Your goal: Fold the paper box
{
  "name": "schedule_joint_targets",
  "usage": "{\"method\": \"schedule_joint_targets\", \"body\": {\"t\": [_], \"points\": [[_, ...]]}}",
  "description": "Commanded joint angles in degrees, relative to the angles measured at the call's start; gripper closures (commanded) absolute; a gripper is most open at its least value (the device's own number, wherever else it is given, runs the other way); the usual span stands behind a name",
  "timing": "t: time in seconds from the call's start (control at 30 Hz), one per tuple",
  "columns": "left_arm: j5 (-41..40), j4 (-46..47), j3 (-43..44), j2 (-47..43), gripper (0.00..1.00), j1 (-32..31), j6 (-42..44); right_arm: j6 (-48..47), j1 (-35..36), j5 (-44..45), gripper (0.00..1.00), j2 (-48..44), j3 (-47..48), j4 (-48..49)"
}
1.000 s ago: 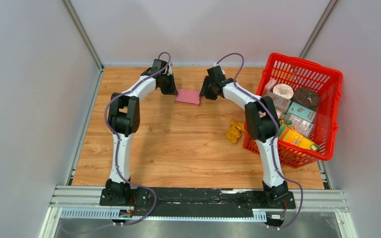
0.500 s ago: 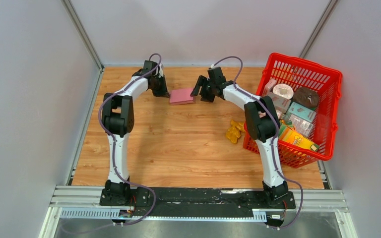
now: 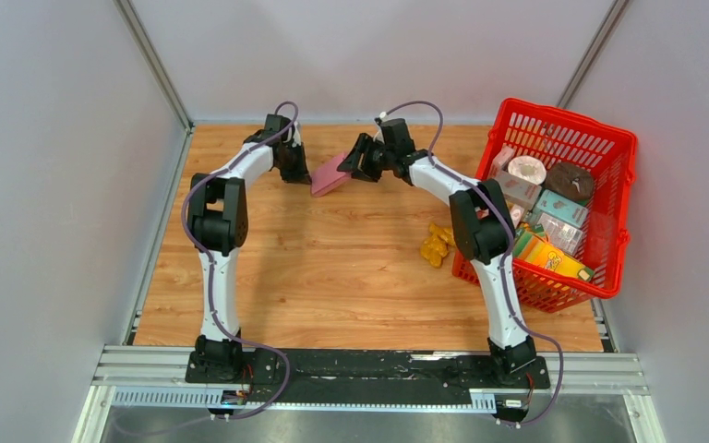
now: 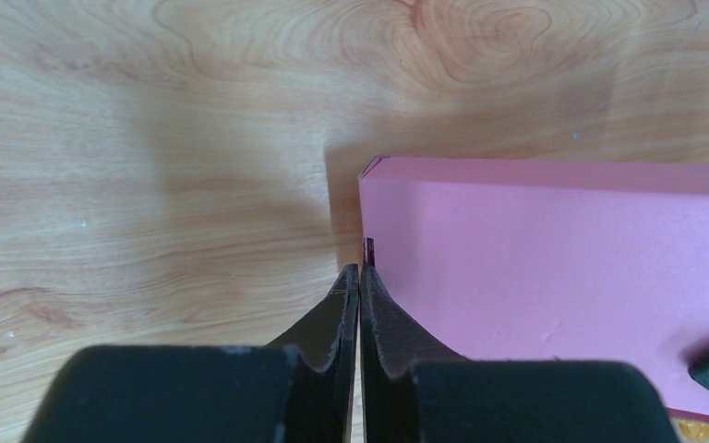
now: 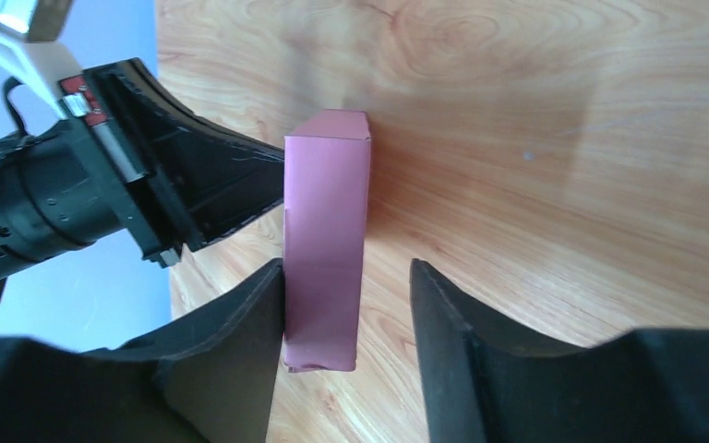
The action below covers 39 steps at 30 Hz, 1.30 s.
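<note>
The pink paper box [image 3: 330,174] is a closed flat block, tilted with its right end raised at the far middle of the table. My left gripper [image 3: 303,173] is shut at its left end. In the left wrist view the tips [image 4: 361,269] pinch a thin edge of the box [image 4: 554,258]. My right gripper [image 3: 354,165] is open at the box's right end. In the right wrist view [image 5: 346,266] the box [image 5: 326,240] stands between the fingers, against the left finger and clear of the right one. The left gripper [image 5: 240,185] shows there too.
A red mesh basket [image 3: 554,120] full of product cartons stands at the right edge. A small yellow object [image 3: 438,244] lies on the wood beside the basket. Grey walls close in the table on the left, back and right.
The box has slid left and tipped from lying flat, its right end now raised. Both grippers have moved left with it.
</note>
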Motion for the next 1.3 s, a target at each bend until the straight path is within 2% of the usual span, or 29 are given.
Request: {"method": "schedule_joint_targets", "body": {"t": [0.0, 0.13, 0.2, 0.3, 0.37, 0.43, 0.57, 0.6, 0.7, 0.77, 0.83, 0.87, 0.93, 1.07, 1.1, 1.2, 1.27], "points": [[-1.38, -5.21, -1.73, -0.01, 0.92, 0.20, 1.92, 1.12, 0.03, -1.91, 0.51, 1.91, 2.55, 5.43], [-1.11, -4.95, -1.46, -0.88, 0.92, 0.20, 1.74, -1.60, 1.53, 1.95, 0.69, 1.12, 5.17, 2.46], [-1.81, -4.60, -2.16, -3.41, 0.90, 0.29, 1.48, -4.93, 2.31, 6.85, 0.76, 0.59, 6.93, -3.51], [-2.08, -2.49, -5.32, -9.20, 0.74, 0.46, 0.87, -9.32, 2.76, 12.92, 0.84, -1.59, 7.83, -8.36], [-1.12, -1.70, -7.87, -12.99, 0.65, 0.47, 0.60, -11.96, 2.93, 16.71, 0.86, -3.62, 6.87, -11.16], [-1.29, -0.21, -12.15, -19.84, 0.59, 0.47, 0.07, -16.79, 3.02, 23.56, 0.86, -6.96, 6.07, -12.58], [-1.20, 2.87, -19.56, -32.92, 0.57, 0.47, -1.42, -27.94, 3.55, 34.72, 0.85, -10.83, 6.24, -14.33], [-0.51, 4.62, -21.05, -34.79, 0.57, 0.47, -2.81, -30.32, 3.90, 40.40, 0.85, -10.66, 7.81, -15.04], [3.18, 8.31, -26.68, -40.95, 0.57, 0.29, -5.98, -37.54, 4.25, 49.65, 0.83, -7.60, 12.11, -18.99], [4.07, 9.12, -29.58, -44.46, 0.57, -0.06, -6.69, -41.92, 4.43, 54.15, 0.83, -1.56, 21.59, -25.28], [4.07, 8.77, -31.16, -46.32, 0.57, -0.67, -6.69, -45.44, 4.78, 61.18, 0.82, 2.33, 29.31, -27.69], [3.99, 8.51, -31.52, -47.63, 0.57, -1.03, -6.17, -48.25, 4.95, 66.60, 0.80, 5.39, 30.75, -27.61], [3.46, 6.75, -32.05, -48.43, 0.57, -1.90, -5.38, -50.46, 5.04, 71.47, 0.80, 7.96, 34.61, -27.18], [3.72, 6.48, -33.80, -50.27, 0.57, -3.22, -4.85, -61.08, 5.92, 82.17, 0.75, 11.12, 32.88, -17.10], [3.72, 6.48, -33.98, -50.63, 0.57, -3.49, -4.76, -66.33, 6.27, 83.77, 0.75, 11.74, 32.79, -14.98], [3.89, 6.66, -34.60, -50.98, 0.57, -4.46, -4.76, -72.77, 6.45, 85.98, 0.77, 15.26, 34.53, -11.97], [4.25, 6.66, -34.51, -51.24, 0.57, -4.81, -4.76, -73.50, 6.62, 86.08, 0.78, 18.41, 36.38, -13.80]]}}
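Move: The pink paper box is tilted between the hands. Its middle lies about 6 cm right, 2 cm ahead and 2 cm above the left hand, whose shut fingertips are at its left end. From the right hand, whose open fingers straddle its other end, it lies about 4 cm left, 2 cm back and 3 cm below. The yellow toy is some 24 cm right and 19 cm back of the right hand, the red basket about 48 cm right and 9 cm back. Easing left and up a little, the right hand closes on the near end of the box, then carries it right, up and forward, some 17 cm rightward, swinging the wrist over by about 90 degrees until the fingers point forward-right. The left hand holds still at first, then parts its fingers partway, comes free of the box and draws back and up about 15 cm each. ##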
